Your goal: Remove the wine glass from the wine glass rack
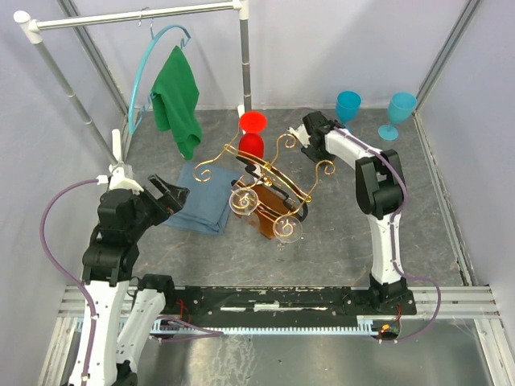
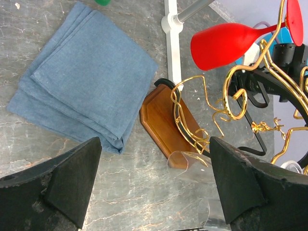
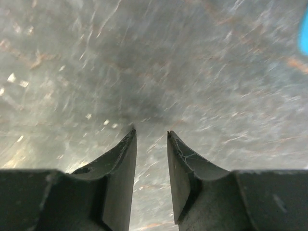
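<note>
The wine glass rack, a gold wire frame on a brown wooden base, stands mid-table. A red wine glass hangs upside down at its back end and shows in the left wrist view as the red wine glass. Two clear wine glasses hang at its front. My left gripper is wide open to the rack's left, with a clear glass near its right finger. My right gripper is just behind the rack. Its fingers stand a little apart over bare table and hold nothing.
A folded blue cloth lies left of the rack. Two blue glasses stand at the back right. A white clothes rail with a green cloth and a blue hanger occupies the back left.
</note>
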Controlling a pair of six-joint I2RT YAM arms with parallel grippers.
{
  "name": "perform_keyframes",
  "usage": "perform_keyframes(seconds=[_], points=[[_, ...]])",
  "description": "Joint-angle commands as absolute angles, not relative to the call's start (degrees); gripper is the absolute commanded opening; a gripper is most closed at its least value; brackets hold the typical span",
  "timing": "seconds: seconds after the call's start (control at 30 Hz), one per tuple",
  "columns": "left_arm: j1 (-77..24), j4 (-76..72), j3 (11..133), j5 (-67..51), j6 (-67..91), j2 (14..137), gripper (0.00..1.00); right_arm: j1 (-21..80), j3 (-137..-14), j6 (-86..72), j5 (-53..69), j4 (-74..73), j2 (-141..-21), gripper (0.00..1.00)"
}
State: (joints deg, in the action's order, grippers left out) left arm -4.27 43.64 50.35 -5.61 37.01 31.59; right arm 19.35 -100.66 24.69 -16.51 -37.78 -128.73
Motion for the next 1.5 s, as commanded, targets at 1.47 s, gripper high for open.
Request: perform_keyframes(seconds=[1.47], points=[[-4.3, 40.2, 49.6, -5.9, 37.6, 31.9, 0.99, 18.9, -127.7, -32.0, 56.7, -32.3, -122.1, 0.42]])
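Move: Up on the rack, the red wine glass hangs foot uppermost, its middle about 25 cm left of the right hand, 5 cm back and some 21 cm higher. The rack's own middle is roughly 24 cm back, 22 cm left and 13 cm above that hand; the nearer blue glass on the table is about 14 cm ahead, 6 cm right and 6 cm up. From the left hand, the red glass lies some 22 cm ahead, 20 cm right and about 3 cm lower. Rising nearly 30 cm off the table after a short pull back, the right hand swings about 20 cm left, high up to the hanging red glass's foot, easing down slightly and up again late on. Its wrist rolls some 80 degrees, so the down-pointing fingers end aimed left at the foot; they stay partly open, with no grip taken. ##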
